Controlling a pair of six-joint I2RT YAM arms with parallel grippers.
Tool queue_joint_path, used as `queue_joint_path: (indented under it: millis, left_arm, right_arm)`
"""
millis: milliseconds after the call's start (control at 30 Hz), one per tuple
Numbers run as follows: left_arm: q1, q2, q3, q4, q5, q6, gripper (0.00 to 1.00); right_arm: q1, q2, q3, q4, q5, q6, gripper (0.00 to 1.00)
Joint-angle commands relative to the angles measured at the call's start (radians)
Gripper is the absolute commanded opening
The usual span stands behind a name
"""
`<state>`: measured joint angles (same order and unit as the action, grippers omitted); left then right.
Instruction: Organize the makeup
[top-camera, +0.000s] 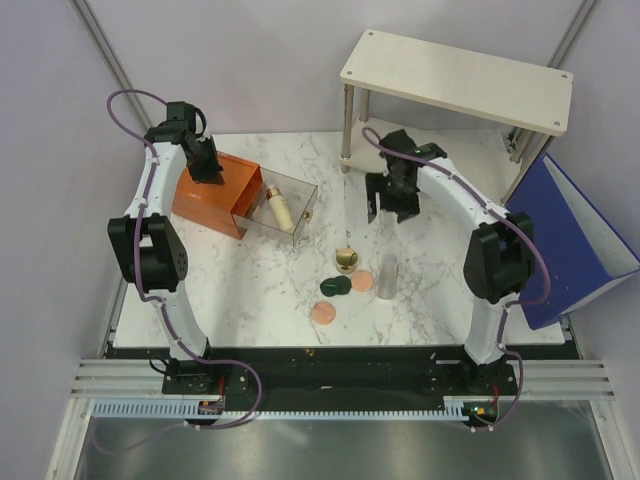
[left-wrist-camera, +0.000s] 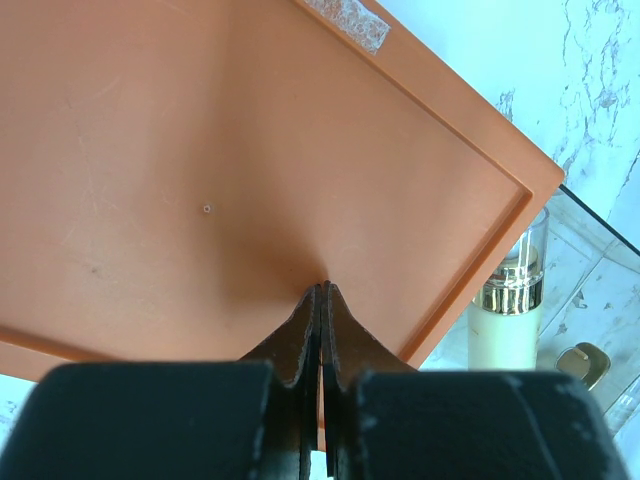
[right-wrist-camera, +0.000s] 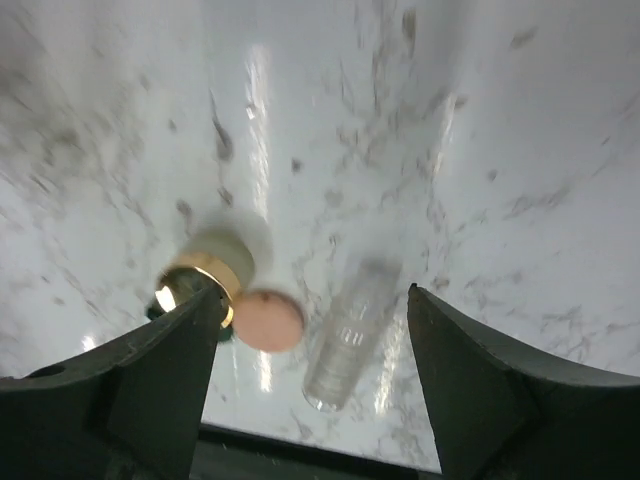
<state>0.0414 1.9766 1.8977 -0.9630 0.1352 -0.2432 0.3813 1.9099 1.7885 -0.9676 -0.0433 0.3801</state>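
The cream bottle with gold cap (top-camera: 278, 207) lies in a clear drawer (top-camera: 292, 221) pulled out of the orange-brown box (top-camera: 205, 197); it also shows in the left wrist view (left-wrist-camera: 508, 322). My left gripper (top-camera: 208, 170) is shut, its tips (left-wrist-camera: 322, 290) resting on the box's top (left-wrist-camera: 250, 150). On the marble stand the gold-lidded jar (top-camera: 347, 261), dark green compact (top-camera: 335, 287), two peach discs (top-camera: 361, 281) (top-camera: 324, 313) and the clear tube (top-camera: 386, 277). My right gripper (top-camera: 392, 205) is open and empty, hovering behind them. Its view (right-wrist-camera: 313, 293) shows the jar (right-wrist-camera: 205, 272), a disc (right-wrist-camera: 267, 320) and the tube (right-wrist-camera: 352, 335).
A small wooden shelf on metal legs (top-camera: 455, 80) stands at the back right. A blue bin (top-camera: 575, 240) leans off the table's right edge. A gold knob (left-wrist-camera: 580, 362) sits on the drawer's front wall.
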Motion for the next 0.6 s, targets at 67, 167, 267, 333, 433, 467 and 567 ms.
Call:
queue_joint_path:
  millis: [67,167,267,333,433,467,567]
  left_arm:
    - [-0.008,0.076,-0.051,-0.097,-0.013,0.021,0.02]
    - [-0.009,0.071,-0.063,-0.097,-0.011,0.021,0.02]
    - [-0.009,0.070,-0.071,-0.095,-0.011,0.027,0.02]
    - [-0.009,0.068,-0.072,-0.095,-0.011,0.031,0.02]
    - [-0.009,0.065,-0.071,-0.095,-0.014,0.035,0.02]
    - [-0.009,0.065,-0.072,-0.095,-0.016,0.036,0.02]
    - [-0.009,0.062,-0.074,-0.097,-0.017,0.036,0.02]
  right_arm:
    - [0.047,0.051,-0.214,-0.232,-0.124,-0.079,0.81]
    - [0.047,0.060,-0.256,-0.238,-0.116,-0.081,0.79]
    - [0.047,0.072,-0.284,-0.232,-0.104,-0.086,0.75]
    - [0.047,0.084,-0.300,-0.206,-0.102,-0.089,0.72]
    - [0.047,0.104,-0.340,-0.149,-0.113,-0.086,0.63]
    - [0.047,0.112,-0.345,-0.137,-0.110,-0.081,0.62]
    - [0.045,0.139,-0.350,-0.089,-0.122,-0.083,0.57]
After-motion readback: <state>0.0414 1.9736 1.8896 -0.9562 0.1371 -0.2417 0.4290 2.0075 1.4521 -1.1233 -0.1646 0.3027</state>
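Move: The clear bottle I go for lies roughly 14 cm back and 2 cm right of my right hand, some 14 cm below. The gold-rimmed jar stands about 10 cm to the left of the bottle and 4 cm farther out; a peach sponge lies 6 cm to its left, about level with it. From my left hand, closed over the orange box's top, the bottle is about 20 cm back, 41 cm right and 14 cm below. I swoop my right hand back and down, about 14 cm back and 12 cm lower, towards the clear bottle, swinging the fingers some 35 degrees from slanting forward to nearly straight down. The swoop is fast at first; then I ease almost to a stop over the bottle, sink the last bit slowly and start narrowing the wide-open fingers to either side of it. ##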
